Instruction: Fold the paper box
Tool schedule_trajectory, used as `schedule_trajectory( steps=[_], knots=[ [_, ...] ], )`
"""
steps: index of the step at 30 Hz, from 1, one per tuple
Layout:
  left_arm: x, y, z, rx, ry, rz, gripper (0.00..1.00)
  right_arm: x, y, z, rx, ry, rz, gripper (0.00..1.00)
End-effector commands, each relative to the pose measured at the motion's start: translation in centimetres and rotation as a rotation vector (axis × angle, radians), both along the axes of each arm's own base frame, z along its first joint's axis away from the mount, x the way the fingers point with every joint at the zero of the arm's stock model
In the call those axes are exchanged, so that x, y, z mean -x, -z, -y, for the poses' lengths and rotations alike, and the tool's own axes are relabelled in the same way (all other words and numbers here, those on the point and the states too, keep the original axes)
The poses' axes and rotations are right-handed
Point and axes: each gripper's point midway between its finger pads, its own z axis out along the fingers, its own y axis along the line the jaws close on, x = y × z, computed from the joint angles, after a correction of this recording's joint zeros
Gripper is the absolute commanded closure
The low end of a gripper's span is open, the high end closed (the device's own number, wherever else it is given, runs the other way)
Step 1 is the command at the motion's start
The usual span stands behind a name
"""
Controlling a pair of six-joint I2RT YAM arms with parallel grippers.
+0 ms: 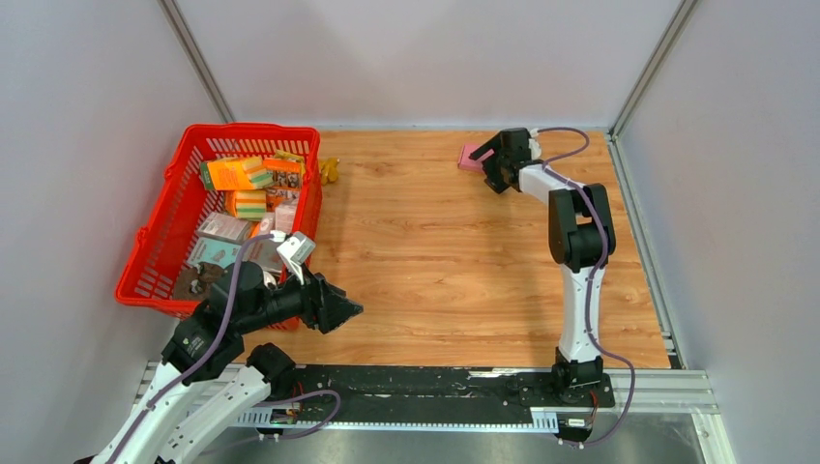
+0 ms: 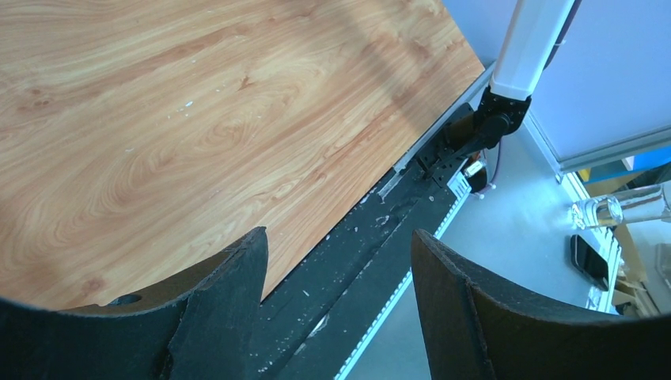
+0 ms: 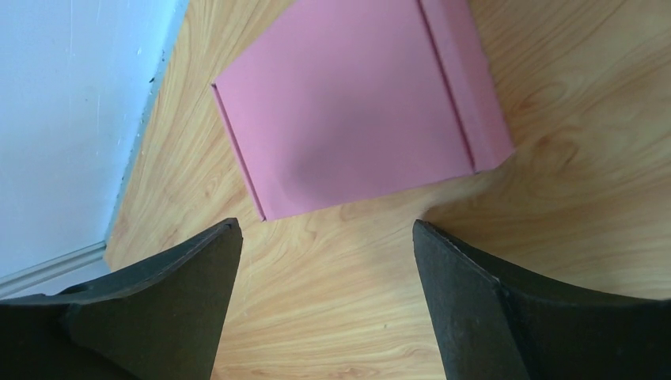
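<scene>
The pink paper box (image 3: pixel 356 111) lies closed and flat on the wood near the back wall; only its left corner (image 1: pixel 470 158) shows in the top view, beside the right arm's wrist. My right gripper (image 3: pixel 326 229) hovers just short of the box, open, with bare table between its fingers. The same gripper (image 1: pixel 490 159) sits at the far back of the table in the top view. My left gripper (image 1: pixel 350 310) is raised at the near left, open and empty. In the left wrist view its jaws (image 2: pixel 339 237) frame the table's near edge.
A red plastic basket (image 1: pixel 155 249) at the left holds several printed orange and grey packages. A small yellow object (image 1: pixel 330 170) lies by the basket's back corner. Walls close the table at the back and right. A black rail (image 2: pixel 372 237) runs along the near edge.
</scene>
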Motion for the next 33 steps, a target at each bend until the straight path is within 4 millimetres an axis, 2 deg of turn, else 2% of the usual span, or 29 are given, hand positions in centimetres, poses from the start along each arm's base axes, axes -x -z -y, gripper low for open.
schedule_trajectory(
  steps=[1, 2, 7, 10, 11, 12, 16, 18, 19, 20, 22, 23, 24, 25, 26, 28, 29, 30, 31, 32, 33],
  knots=[
    [-0.2, -0.5, 0.4, 0.027, 0.007, 0.01, 0.26, 0.2, 2.1, 3.6, 0.129, 0.0, -0.04, 0.12],
    [-0.2, -0.5, 0.4, 0.027, 0.004, 0.009, 0.26, -0.4, 1.6, 3.6, 0.13, 0.0, -0.025, 0.12],
    [-0.5, -0.4, 0.4, 0.023, -0.006, 0.002, 0.26, -2.2, 1.8, 4.6, 0.151, 0.015, -0.024, 0.12],
    [-0.5, -0.2, 0.3, 0.016, -0.011, 0.001, 0.26, -3.4, 1.5, 3.9, 0.138, -0.018, 0.004, 0.12],
    [-0.6, -0.3, 0.3, 0.015, -0.014, 0.002, 0.26, -3.6, 2.0, 3.8, 0.133, -0.024, 0.001, 0.12],
    [-0.6, -0.3, 0.2, 0.016, -0.019, 0.003, 0.26, -4.2, 1.4, 3.7, 0.13, -0.022, 0.019, 0.12],
    [-0.8, -0.2, 0.3, 0.019, -0.027, -0.001, 0.26, -5.1, 1.2, 3.7, 0.131, -0.021, 0.034, 0.12],
    [-0.7, 0.0, 0.3, 0.02, -0.027, -0.006, 0.26, -4.6, 0.8, 2.8, 0.106, -0.05, 0.032, 0.12],
    [-0.8, 0.0, 0.3, 0.024, -0.029, -0.009, 0.26, -3.6, 1.8, 2.7, 0.11, -0.056, 0.004, 0.12],
    [-0.7, -0.1, 0.3, 0.025, -0.029, -0.009, 0.26, -3.2, 0.4, 2.5, 0.114, -0.063, 0.023, 0.12],
    [-0.6, -0.2, 0.3, 0.029, -0.03, -0.009, 0.26, -1.9, 0.2, 2.8, 0.138, -0.07, 0.018, 0.12],
    [-0.5, -0.4, 0.2, 0.031, -0.032, -0.007, 0.26, -0.2, -0.3, 3.1, 0.153, -0.078, -0.002, 0.12],
    [-0.4, -0.8, 0.1, 0.037, -0.031, -0.003, 0.26, 0.8, -0.7, 3.4, 0.182, -0.1, -0.006, 0.12],
    [-0.3, -1.0, -0.1, 0.04, -0.036, 0.007, 0.26, 1.9, -1.0, 4.4, 0.236, -0.078, -0.028, 0.12],
    [-0.3, -0.9, -0.6, 0.023, -0.058, 0.005, 0.26, 4.0, -2.4, 4.6, 0.271, -0.087, -0.031, 0.12],
    [-0.1, -2.1, -1.3, 0.013, -0.075, 0.042, 0.26, 6.5, -3.9, 5.9, 0.395, -0.109, -0.038, 0.11],
    [-0.1, -2.1, -1.9, -0.008, -0.093, 0.041, 0.26, 8.4, -7.1, 5.8, 0.435, -0.126, -0.005, 0.11],
    [0.0, -3.4, -2.3, -0.002, -0.105, 0.067, 0.26, 10.8, -6.4, 6.1, 0.477, -0.151, -0.042, 0.11],
    [0.0, -3.8, -2.5, -0.01, -0.113, 0.08, 0.26, 12.8, -7.0, 6.6, 0.549, -0.185, -0.065, 0.11],
    [0.0, -4.1, -3.0, -0.022, -0.131, 0.084, 0.26, 14.8, -10.5, 5.5, 0.568, -0.214, 0.003, 0.1],
    [0.0, -5.5, -3.4, -0.009, -0.146, 0.111, 0.25, 17.1, -10.2, 5.5, 0.603, -0.245, -0.019, 0.1]
  ],
)
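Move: The folded box lies flat just ahead of my open right hand, its middle about 6 cm forward, neither left nor right to speak of, and some 2 cm lower; it sits askew. The foot of the back wall is about 16 cm straight ahead of that hand, 3 cm below it. From my left hand the box is roughly 53 cm forward, 32 cm to the right and 22 cm down. With the fingers staying open and low, I shift my right hand about 3 cm to the right, then nudge forward 5 cm against the near right part of the box to square it to the wall. Then I pull straight back quickly, some 16 cm, easing right, rising at the end and rolling about 20 degrees, left side down. My left hand only begins to lift and drift left. ##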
